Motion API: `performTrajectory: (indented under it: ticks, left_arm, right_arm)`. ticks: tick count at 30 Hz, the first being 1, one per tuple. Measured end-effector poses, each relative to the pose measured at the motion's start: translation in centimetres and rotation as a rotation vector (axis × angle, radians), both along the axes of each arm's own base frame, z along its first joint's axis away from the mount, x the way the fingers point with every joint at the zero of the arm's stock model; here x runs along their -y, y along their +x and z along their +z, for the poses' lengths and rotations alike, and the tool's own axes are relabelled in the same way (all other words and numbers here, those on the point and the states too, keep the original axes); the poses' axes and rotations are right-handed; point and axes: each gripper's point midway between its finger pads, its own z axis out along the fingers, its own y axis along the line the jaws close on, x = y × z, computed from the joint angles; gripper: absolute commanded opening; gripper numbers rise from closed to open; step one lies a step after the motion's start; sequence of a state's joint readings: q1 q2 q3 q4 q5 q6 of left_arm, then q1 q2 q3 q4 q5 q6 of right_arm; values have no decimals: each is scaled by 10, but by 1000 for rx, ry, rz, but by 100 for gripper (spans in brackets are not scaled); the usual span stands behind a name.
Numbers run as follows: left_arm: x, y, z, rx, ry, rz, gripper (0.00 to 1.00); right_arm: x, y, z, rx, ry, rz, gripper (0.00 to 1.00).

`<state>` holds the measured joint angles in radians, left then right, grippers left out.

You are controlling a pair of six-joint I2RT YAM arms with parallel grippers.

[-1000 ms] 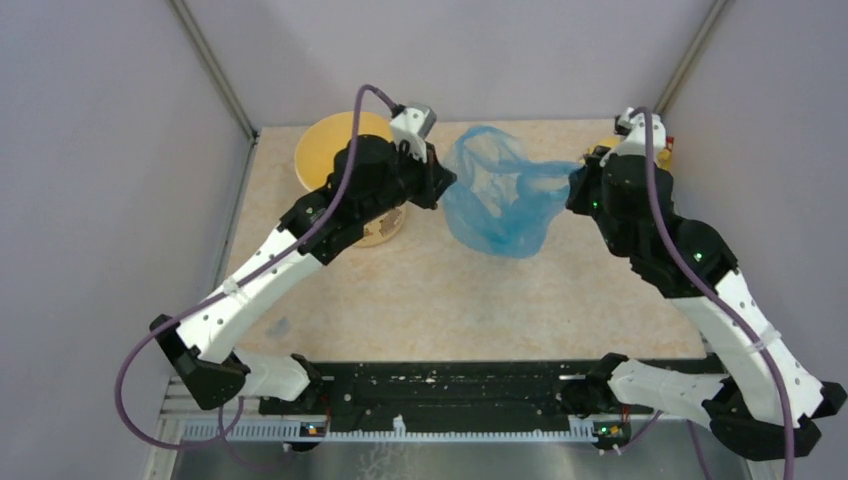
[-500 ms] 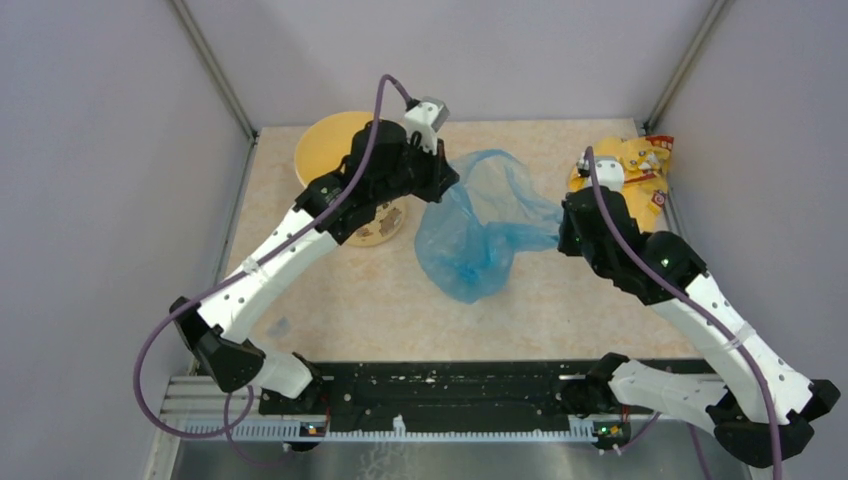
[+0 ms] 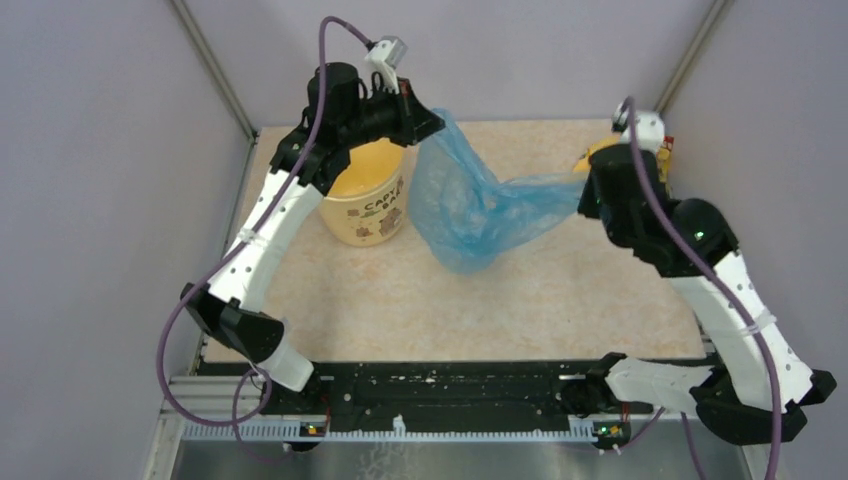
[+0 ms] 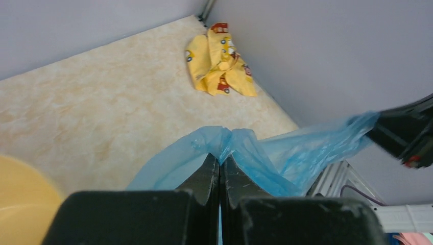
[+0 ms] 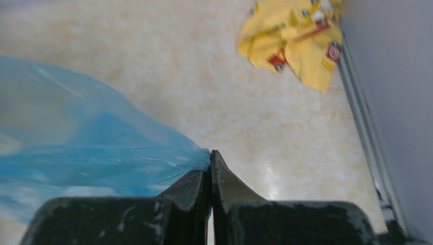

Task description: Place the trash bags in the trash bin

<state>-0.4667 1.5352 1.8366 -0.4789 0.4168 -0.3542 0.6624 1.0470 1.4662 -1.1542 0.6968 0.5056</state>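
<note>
The blue translucent trash bag (image 3: 475, 205) hangs in the air, stretched between my two grippers. My left gripper (image 3: 425, 127) is shut on its upper left edge, raised just right of the bin; the pinched film shows in the left wrist view (image 4: 220, 158). My right gripper (image 3: 583, 193) is shut on the bag's right end, as the right wrist view (image 5: 209, 155) shows, with the bag (image 5: 76, 153) spreading left. The pale yellow trash bin (image 3: 367, 205) with brown lettering stands upright at the back left, partly under my left arm. Its rim (image 4: 20, 204) shows in the left wrist view.
A crumpled yellow-and-red wrapper (image 3: 655, 150) lies in the back right corner, also in the left wrist view (image 4: 219, 61) and right wrist view (image 5: 301, 43). Grey walls close in the left, back and right sides. The right wall's rail (image 5: 365, 132) runs beside my right gripper.
My left gripper has risen and moved back with the bag, uncovering the bin's side. My right gripper has moved slightly right, holding the bag taut and off the table.
</note>
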Motion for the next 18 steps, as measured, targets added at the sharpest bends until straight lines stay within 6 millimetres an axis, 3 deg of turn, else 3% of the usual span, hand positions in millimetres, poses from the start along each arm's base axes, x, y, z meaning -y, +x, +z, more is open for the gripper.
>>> performTrajectory:
  ticks: [2, 4, 7, 8, 10, 12, 14, 15, 16, 17, 18]
  left_arm:
    - [15, 4, 4, -10, -34, -53, 0]
    - [27, 8, 19, 10, -87, -98, 0]
    - [35, 4, 55, 103, -164, -132, 0]
    - [34, -1, 71, 148, -188, -137, 0]
    - [29, -15, 99, 231, -224, -142, 0]
    - [22, -29, 117, 296, -244, -140, 0]
    - [18, -32, 102, 285, -229, -120, 0]
    - [17, -31, 88, 262, -211, -113, 0]
    - [18, -25, 62, 221, -181, -97, 0]
    - [20, -18, 36, 175, -151, -86, 0]
    - [23, -11, -1, 112, -110, -72, 0]
  right_arm:
    - [-11, 17, 66, 143, 69, 21, 0]
    - [-16, 22, 128, 293, 156, 51, 0]
    - [-9, 2, 225, 570, 315, 115, 0]
    - [-1, -11, 247, 654, 360, 135, 0]
    - [12, -34, 264, 757, 413, 163, 0]
    - [22, -49, 258, 799, 437, 170, 0]
    - [19, -47, 231, 787, 451, 169, 0]
    - [7, -35, 200, 738, 448, 173, 0]
    - [-7, -21, 167, 673, 433, 182, 0]
    - [-27, -3, 121, 583, 422, 200, 0]
    - [-51, 16, 51, 436, 389, 219, 0]
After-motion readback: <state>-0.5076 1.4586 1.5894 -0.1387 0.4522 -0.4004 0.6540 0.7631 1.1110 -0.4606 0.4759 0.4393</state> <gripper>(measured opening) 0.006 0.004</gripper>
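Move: Both hands already pinch the blue trash bag, stretched between them. Its middle hangs about 9 cm to the left hand's right, 11 cm back and 13 cm below, and some 21 cm to the right hand's left, level front to back and 2 cm lower. The trash bin stands roughly 19 cm left of the left hand, 5 cm ahead and 30 cm below; the yellow bag lies 28 cm ahead of the right hand, 20 cm to its right and 30 cm below. The right hand, its pinch kept, whips its end of the blue bag up about 26 cm, drawing back as it tops out and tipping its fingers up some 45 degrees, then snaps down most of that way and shifts left, ending 5 cm higher and 5 cm farther left than it began. The left hand keeps its own pinch and flicks in time, edging right and rising about 12 cm with its fingers tipping up, then dropping back to its starting height. ##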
